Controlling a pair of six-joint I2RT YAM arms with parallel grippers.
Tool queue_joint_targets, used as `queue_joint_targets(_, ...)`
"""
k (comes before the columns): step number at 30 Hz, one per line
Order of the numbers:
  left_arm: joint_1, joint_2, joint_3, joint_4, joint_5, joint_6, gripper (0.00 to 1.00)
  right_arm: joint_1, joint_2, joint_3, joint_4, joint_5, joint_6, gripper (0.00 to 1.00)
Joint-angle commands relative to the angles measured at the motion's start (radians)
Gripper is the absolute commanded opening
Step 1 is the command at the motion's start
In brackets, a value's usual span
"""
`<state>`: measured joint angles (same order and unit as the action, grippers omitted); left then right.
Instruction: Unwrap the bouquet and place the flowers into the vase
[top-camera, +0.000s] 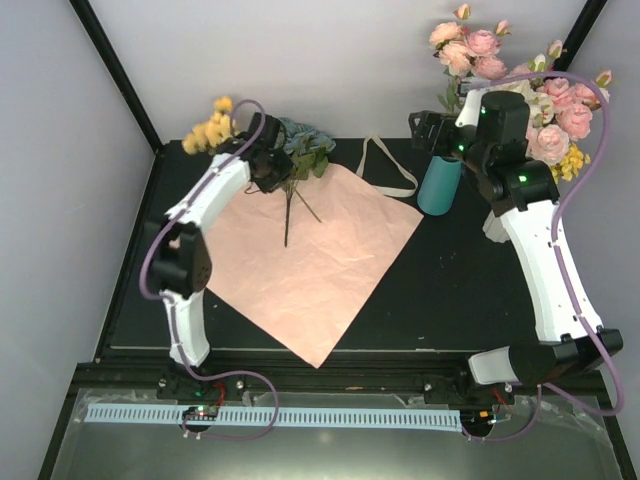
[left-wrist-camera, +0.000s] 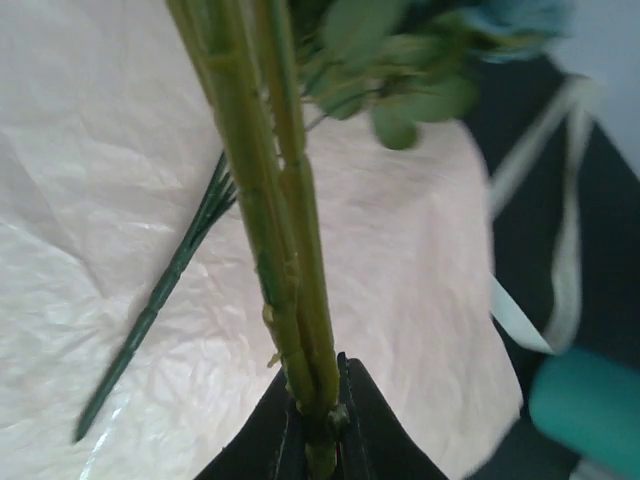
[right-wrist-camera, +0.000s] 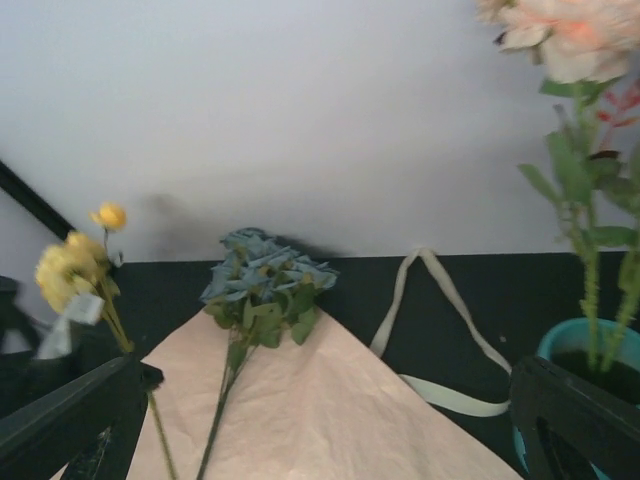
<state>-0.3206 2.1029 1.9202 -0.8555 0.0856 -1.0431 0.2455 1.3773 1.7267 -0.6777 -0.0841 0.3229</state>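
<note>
The pink paper (top-camera: 310, 260) lies spread flat on the black table, and the cream ribbon (top-camera: 385, 165) lies loose behind it. My left gripper (top-camera: 268, 170) (left-wrist-camera: 320, 420) is shut on the green stems (left-wrist-camera: 280, 200) of the yellow flowers (top-camera: 210, 128), lifted over the paper's far left corner. Blue flowers (top-camera: 300, 145) (right-wrist-camera: 265, 275) lie on the paper beside them. The teal vase (top-camera: 438, 185) (right-wrist-camera: 565, 345) stands right of the paper with pink flower stems (right-wrist-camera: 595, 300) in it. Above and in front of the vase, my right gripper (top-camera: 430, 140) (right-wrist-camera: 320, 430) hangs open and holds nothing.
A white vase (top-camera: 492, 225) of larger pink and cream roses (top-camera: 550, 110) stands at the back right, partly behind my right arm. Black frame posts rise at both back corners. The table's front edge runs just before the arm bases.
</note>
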Motion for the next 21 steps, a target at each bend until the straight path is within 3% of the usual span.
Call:
queue_joint_targets(1,0.009,-0.254,-0.128,0.127,-0.02,0.312,0.02,0.01,0.064,0.034,0.081,-0.139,0.041,1.0)
queue_joint_targets(5,0.009,-0.422,-0.268,0.173,0.037,0.551,0.02,0.064,0.144,0.1,0.141,-0.232,0.041,1.0)
queue_joint_targets(9,0.018,-0.632,-0.473,0.282,0.238,0.757,0.02,0.099,0.216,0.135,0.233,-0.363,0.107,1.0)
queue_joint_targets(15,0.041,-0.928,-0.756,0.465,0.478,0.825,0.01,0.164,0.295,0.197,0.321,-0.482,0.127,1.0)
queue_joint_targets(21,0.052,-0.972,-0.728,0.425,0.691,0.909,0.02,0.213,0.321,0.193,0.347,-0.548,0.132,1.0)
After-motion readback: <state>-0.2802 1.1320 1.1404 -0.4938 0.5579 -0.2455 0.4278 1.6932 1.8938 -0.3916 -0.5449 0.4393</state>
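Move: The yellow flowers are already pinched by their stems in the left hand; the teal vase stands roughly 36 cm to its right, level fore-and-aft, middle 4 cm lower. The blue flowers lie about 7 cm ahead of it, 2 cm right and 12 cm below. From the open right hand the yellow flowers are some 34 cm left, 11 cm ahead and 24 cm down; the vase 6 cm right, 11 cm ahead, 33 cm down; the blue flowers 28 cm left, 18 cm ahead, 41 cm down. Still pinching the yellow stems, the left hand lifts them quickly up off to the side of the blue flowers, then draws back, about 19 cm back and 17 cm up in all, tipping its fingers up and swinging them clockwise to face the robot's right. The wide-open right hand sweeps some 17 cm left towards the yellow flowers, turning about 35 degrees counter-clockwise, without touching them. ##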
